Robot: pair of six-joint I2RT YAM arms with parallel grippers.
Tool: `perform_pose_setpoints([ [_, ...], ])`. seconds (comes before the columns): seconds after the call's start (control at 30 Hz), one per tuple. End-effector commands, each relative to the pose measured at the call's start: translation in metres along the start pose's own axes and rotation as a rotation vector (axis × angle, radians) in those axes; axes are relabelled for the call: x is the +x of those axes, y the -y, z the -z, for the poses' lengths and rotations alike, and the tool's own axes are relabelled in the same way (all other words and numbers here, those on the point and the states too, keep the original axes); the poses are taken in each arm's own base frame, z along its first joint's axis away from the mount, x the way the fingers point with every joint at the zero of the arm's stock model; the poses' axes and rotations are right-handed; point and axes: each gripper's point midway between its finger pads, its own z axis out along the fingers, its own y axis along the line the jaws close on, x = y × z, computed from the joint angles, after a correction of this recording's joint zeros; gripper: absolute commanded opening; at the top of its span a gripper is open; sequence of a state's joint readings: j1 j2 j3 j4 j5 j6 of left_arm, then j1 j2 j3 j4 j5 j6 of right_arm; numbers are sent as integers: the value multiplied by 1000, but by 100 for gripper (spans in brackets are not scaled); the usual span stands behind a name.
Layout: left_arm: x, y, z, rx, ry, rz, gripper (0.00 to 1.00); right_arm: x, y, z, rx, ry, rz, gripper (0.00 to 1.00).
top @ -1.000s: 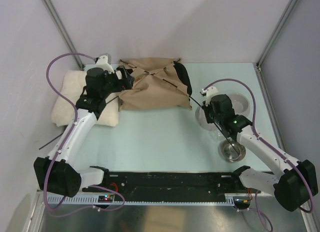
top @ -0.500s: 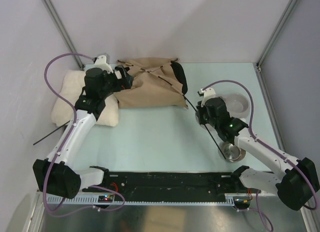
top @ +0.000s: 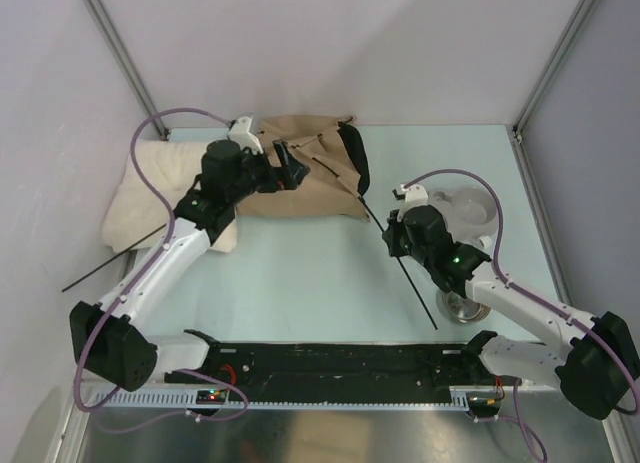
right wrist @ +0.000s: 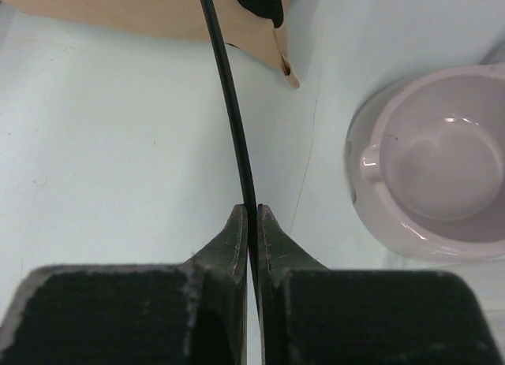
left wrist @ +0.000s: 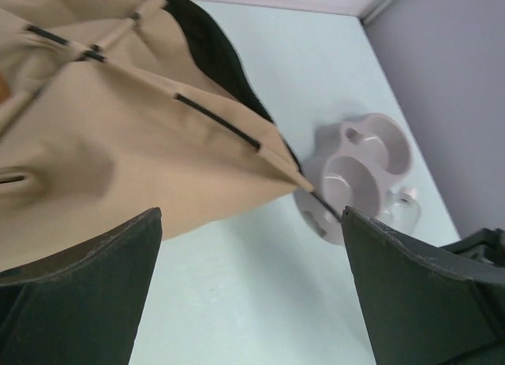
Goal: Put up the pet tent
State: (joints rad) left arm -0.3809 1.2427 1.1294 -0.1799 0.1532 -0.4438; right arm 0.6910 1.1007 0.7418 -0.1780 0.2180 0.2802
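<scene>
The pet tent (top: 318,175) lies collapsed at the back of the table, tan fabric with black trim; it also fills the upper left of the left wrist view (left wrist: 118,136). My left gripper (top: 290,169) hovers over its left half, open, with nothing between the fingers (left wrist: 251,215). A thin dark pole (right wrist: 229,105) runs out of the tent's right corner (right wrist: 280,61). My right gripper (right wrist: 250,211) is shut on that pole, to the right of the tent (top: 393,233). The pole's free end (top: 425,308) reaches toward the near edge.
A fluffy cream cushion (top: 145,188) lies left of the tent, under the left arm. Another pole end (top: 105,263) sticks out to the left. A pink double bowl (top: 468,207) (left wrist: 359,168) (right wrist: 442,164) and a small metal bowl (top: 465,305) sit at the right.
My left gripper has swung right, from the tent's left edge to above its fabric. The right gripper moved left and nearer with the pole, and the tent bunched up and shifted left.
</scene>
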Motion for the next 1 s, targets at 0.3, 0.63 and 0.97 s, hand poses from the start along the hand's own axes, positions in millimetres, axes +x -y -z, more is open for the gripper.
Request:
perform_pose_setpoints([
  [0.3, 78, 120, -49, 288, -184, 214, 93, -37, -31, 12, -138, 138, -198, 0],
  [0.63, 117, 132, -79, 296, -323, 314, 56, -40, -34, 15, -121, 171, -263, 0],
  [0.97, 140, 124, -80, 255, -379, 392, 37, -26, -46, 14, -87, 154, -257, 0],
])
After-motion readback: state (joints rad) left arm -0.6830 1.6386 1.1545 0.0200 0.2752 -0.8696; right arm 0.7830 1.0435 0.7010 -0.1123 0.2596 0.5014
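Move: The tent pole's bare stretch, between its sleeve and the right hand's pinch, lies about 18 cm right of the open left hand, 4 cm back and 10 cm lower; from the right hand it is some 6 cm ahead and 5 cm left, slightly higher. The sleeve mouth is 16 cm right of the left hand, level fore and aft, 10 cm below; the black mesh stands about 13 cm ahead and 14 cm right. The nearer grey bowl sits roughly 8 cm ahead and 11 cm right of the right hand. To the bare pole just outside its sleeve comes the left hand, sweeping about 17 cm right and 10 cm down, slightly back, tipping down some 25 degrees and turning clockwise; its fingers close from wide open to under half around the pole, not yet shut. The right hand keeps its pinch, easing roughly 3 cm left and a little back and up, rolling its left side up. ##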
